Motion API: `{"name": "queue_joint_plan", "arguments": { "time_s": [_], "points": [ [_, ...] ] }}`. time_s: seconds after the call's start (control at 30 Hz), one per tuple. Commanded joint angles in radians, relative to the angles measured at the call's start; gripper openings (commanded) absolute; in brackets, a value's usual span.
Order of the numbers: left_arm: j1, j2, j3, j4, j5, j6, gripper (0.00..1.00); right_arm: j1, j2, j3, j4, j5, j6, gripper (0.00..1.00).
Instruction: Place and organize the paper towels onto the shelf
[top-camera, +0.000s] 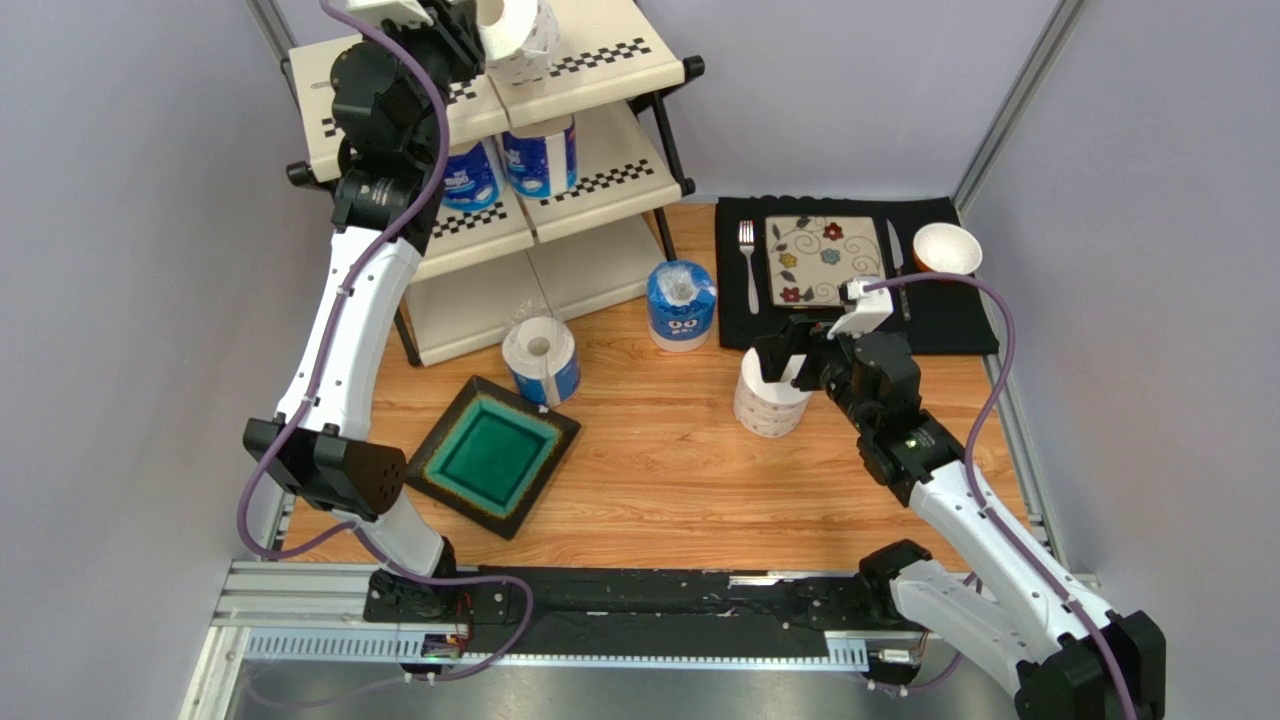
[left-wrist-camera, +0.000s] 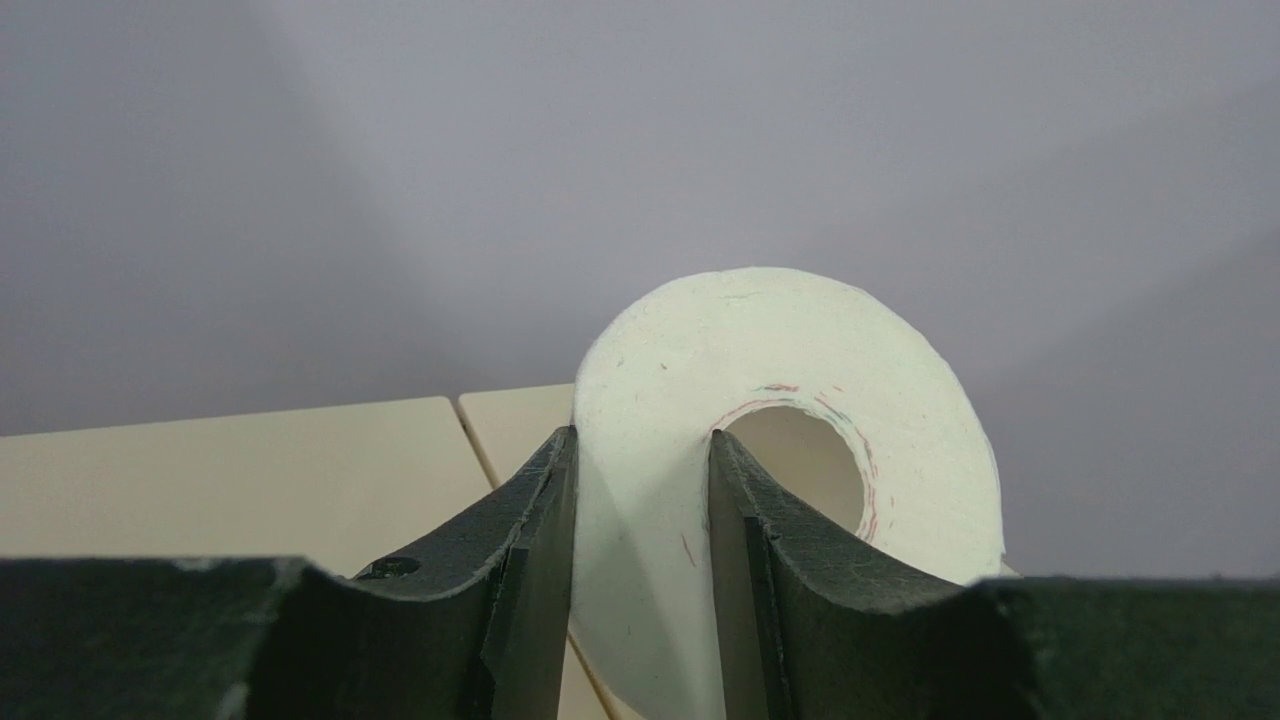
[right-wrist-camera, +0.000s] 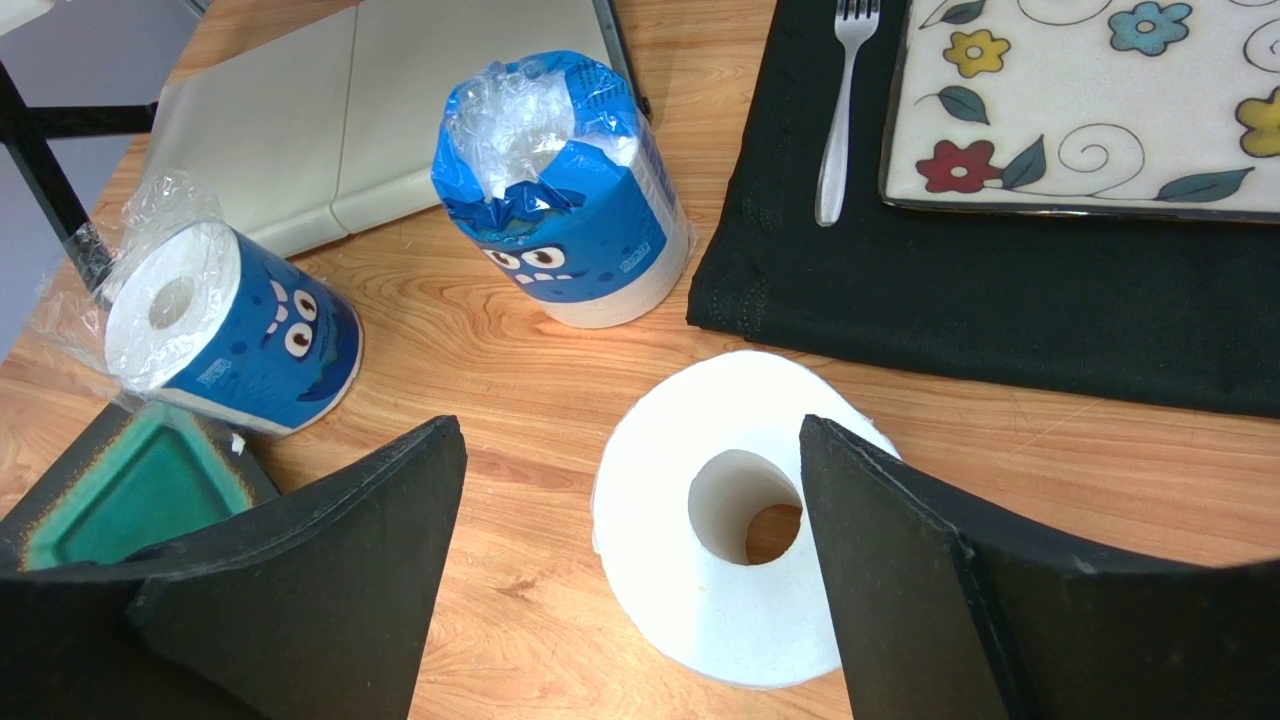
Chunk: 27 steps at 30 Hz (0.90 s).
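The shelf (top-camera: 601, 68) stands at the back left. My left gripper (top-camera: 484, 26) is over its top tier, shut on the wall of a plain white paper towel roll (left-wrist-camera: 781, 360), with one finger in the core and one outside. Two blue-wrapped rolls (top-camera: 469, 177) (top-camera: 541, 158) stand on the middle tier. On the table, two blue-wrapped rolls are upright. My right gripper (right-wrist-camera: 631, 450) is open, with its fingers above an upright plain white roll (right-wrist-camera: 661, 525) and apart from it.
A green square dish (top-camera: 493, 455) lies at the front left of the table, close to a blue-wrapped roll. At the back right, a black mat (top-camera: 962, 323) carries a flowered plate (top-camera: 824, 258), a fork (top-camera: 748, 255) and a white bowl (top-camera: 947, 248). Grey walls close in both sides.
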<state>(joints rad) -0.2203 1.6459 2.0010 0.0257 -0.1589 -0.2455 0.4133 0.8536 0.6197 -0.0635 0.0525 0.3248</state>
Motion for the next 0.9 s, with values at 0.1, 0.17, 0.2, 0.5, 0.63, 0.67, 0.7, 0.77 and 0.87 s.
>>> {"name": "queue_joint_plan", "arguments": {
  "time_s": [0.1,0.17,0.2,0.5,0.63,0.67,0.7,0.77,0.87],
  "points": [
    [0.012,-0.006,0.030,0.108,0.015,-0.037,0.50,-0.001,-0.021,0.006,0.027,0.018,-0.004,0.86],
    [0.015,-0.001,0.031,0.111,0.018,-0.043,0.54,0.001,-0.018,0.006,0.028,0.017,-0.004,0.86],
    [0.015,0.002,0.030,0.111,0.019,-0.044,0.56,-0.001,-0.018,0.006,0.027,0.017,-0.003,0.86],
    [0.025,0.003,0.019,0.118,0.032,-0.061,0.58,-0.001,-0.018,0.003,0.030,0.012,-0.004,0.86],
    [0.025,-0.034,-0.022,0.158,0.050,-0.072,0.60,-0.001,-0.018,0.003,0.030,0.010,-0.001,0.86],
    [0.025,-0.056,-0.025,0.160,0.055,-0.078,0.60,-0.001,-0.019,0.003,0.028,0.012,-0.003,0.86],
    [0.025,-0.073,-0.042,0.164,0.073,-0.081,0.61,-0.001,-0.021,0.003,0.028,0.010,-0.003,0.86],
    [0.025,-0.142,-0.083,0.187,0.088,-0.104,0.62,-0.001,-0.025,0.005,0.025,0.010,-0.004,0.86],
    [0.025,-0.265,-0.192,0.217,0.136,-0.136,0.65,0.001,-0.033,0.014,0.016,0.007,-0.006,0.86]
  ]
}}
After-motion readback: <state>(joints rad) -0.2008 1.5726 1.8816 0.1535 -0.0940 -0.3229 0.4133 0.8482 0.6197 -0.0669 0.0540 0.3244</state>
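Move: At the top shelf, the left hand still pinches the flowered roll's wall at the end facing it, the roll's middle some 5 cm ahead, 4 cm right and 2 cm lower. On the middle shelf, roughly 25 cm below the hand, one blue roll stands about 3 cm ahead and 2 cm left, the other 5 cm ahead and 7 cm right. From the idle right hand, the flowered roll is about 24 cm ahead, 36 cm left and 35 cm up. Opening its fingers from a narrow grip to clearly wider, the left hand lets go of the flowered roll's wall and rises about 2 cm, tipping its fingers up some 5 degrees. It then starts drawing back towards its base, away from the roll, by roughly 1.5 cm while sinking slightly. ##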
